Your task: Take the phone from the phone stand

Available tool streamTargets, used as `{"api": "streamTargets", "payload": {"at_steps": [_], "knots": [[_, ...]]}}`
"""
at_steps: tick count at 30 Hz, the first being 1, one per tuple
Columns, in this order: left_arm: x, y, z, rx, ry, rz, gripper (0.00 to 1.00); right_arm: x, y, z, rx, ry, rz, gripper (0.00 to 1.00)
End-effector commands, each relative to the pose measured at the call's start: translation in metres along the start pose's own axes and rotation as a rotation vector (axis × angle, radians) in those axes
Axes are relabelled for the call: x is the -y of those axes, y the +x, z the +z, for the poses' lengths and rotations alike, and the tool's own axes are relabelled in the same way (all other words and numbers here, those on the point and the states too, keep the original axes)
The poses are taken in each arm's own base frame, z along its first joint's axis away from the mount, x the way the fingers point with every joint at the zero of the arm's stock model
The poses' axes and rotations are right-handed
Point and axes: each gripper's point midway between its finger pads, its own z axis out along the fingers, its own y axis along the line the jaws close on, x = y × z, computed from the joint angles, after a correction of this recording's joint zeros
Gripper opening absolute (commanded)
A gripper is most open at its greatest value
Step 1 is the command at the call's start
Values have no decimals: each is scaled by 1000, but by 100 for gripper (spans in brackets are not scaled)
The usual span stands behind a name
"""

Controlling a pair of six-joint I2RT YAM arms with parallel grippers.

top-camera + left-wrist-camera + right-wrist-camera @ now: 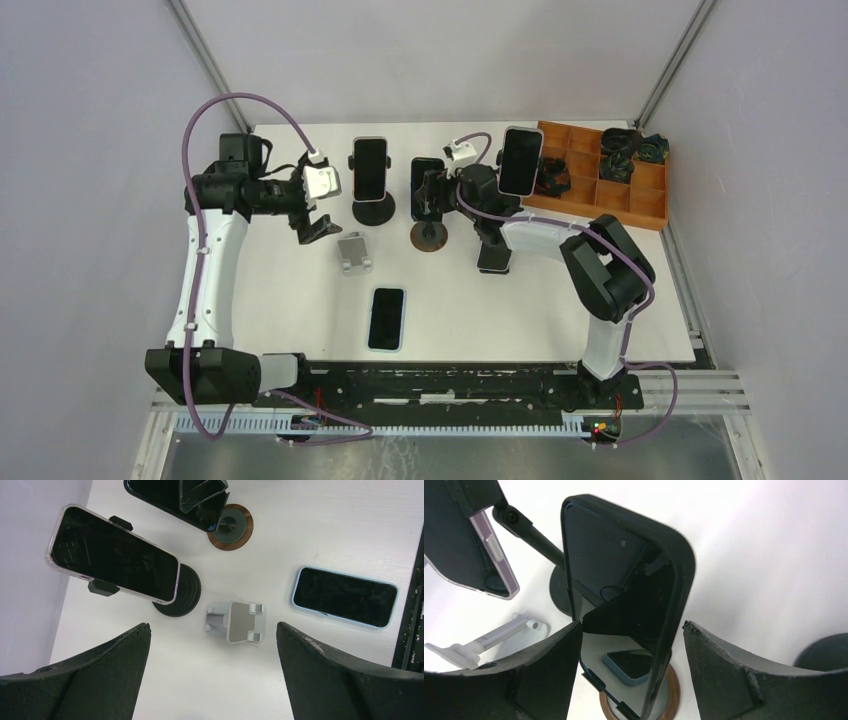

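A phone [425, 176] in a dark case stands upright on a phone stand with a wood-ringed round base [429, 238] in the middle of the table. My right gripper [440, 192] is open and straddles this phone [624, 580]. In the right wrist view the left finger [549, 665] sits at the phone's edge, and the right finger [724, 665] stands a small gap away. The wood-ringed base [671, 695] shows below. My left gripper [213, 625] is open with nothing between its fingers, hovering above the table left of the stands [320, 215].
A clear-cased phone [370, 165] sits on a black stand further left. Another phone [521, 160] stands to the right, beside a wooden compartment tray [600, 195]. A light-blue phone [387, 318] lies flat near the front. A small silver stand [354, 253] lies between.
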Motion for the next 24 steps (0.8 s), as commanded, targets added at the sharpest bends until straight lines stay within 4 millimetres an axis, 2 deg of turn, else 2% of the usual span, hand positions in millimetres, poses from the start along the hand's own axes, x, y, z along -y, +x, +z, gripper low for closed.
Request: {"api": "streamTargets", "payload": {"at_steps": [1,5,9,14,20,22,24], "knots": [[9,-7,-5,8,-1,-34,100,-18,5,8,9,-115,29,78],[10,-11,-8,19,-6,-20,100,-20,17,13,-11,-133,49,76],[11,-9,-8,9,-9,-20,100,-24,17,12,-1,-158,61,61],[16,-5,-6,5,1,-17,100,-33,-2,2,53,-196,56,40],[24,-2,-1,27,28,-15,100,-51,-21,-10,96,-283,53,7],[27,-1,2,39,41,-29,100,-59,-29,-16,114,-323,58,0],[30,-1,4,54,53,-42,100,-67,-40,-24,133,-362,68,0]]}}
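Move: The phone on the centre stand is right at my right hand's open fingers, its middle about 2 cm ahead, 3 cm to the left and 2 cm higher. The left stand's phone is some 12 cm left, 3 cm farther out and 3 cm higher; the tall right stand's phone is 16 cm right, 4 cm farther and 6 cm higher. From my left hand the centre phone lies about 16 cm ahead, 18 cm right and 12 cm lower. I bring my right hand about 4 cm left onto the centre phone's side, dipping some 2 cm and coming back up, then draw it about 3 cm back towards me while the wrist turns some 15 degrees, mostly counter-clockwise. My fingers close from wide to nearly shut and pinch the phone across its thickness. My left hand, empty and open, eases back and down a couple of centimetres. ##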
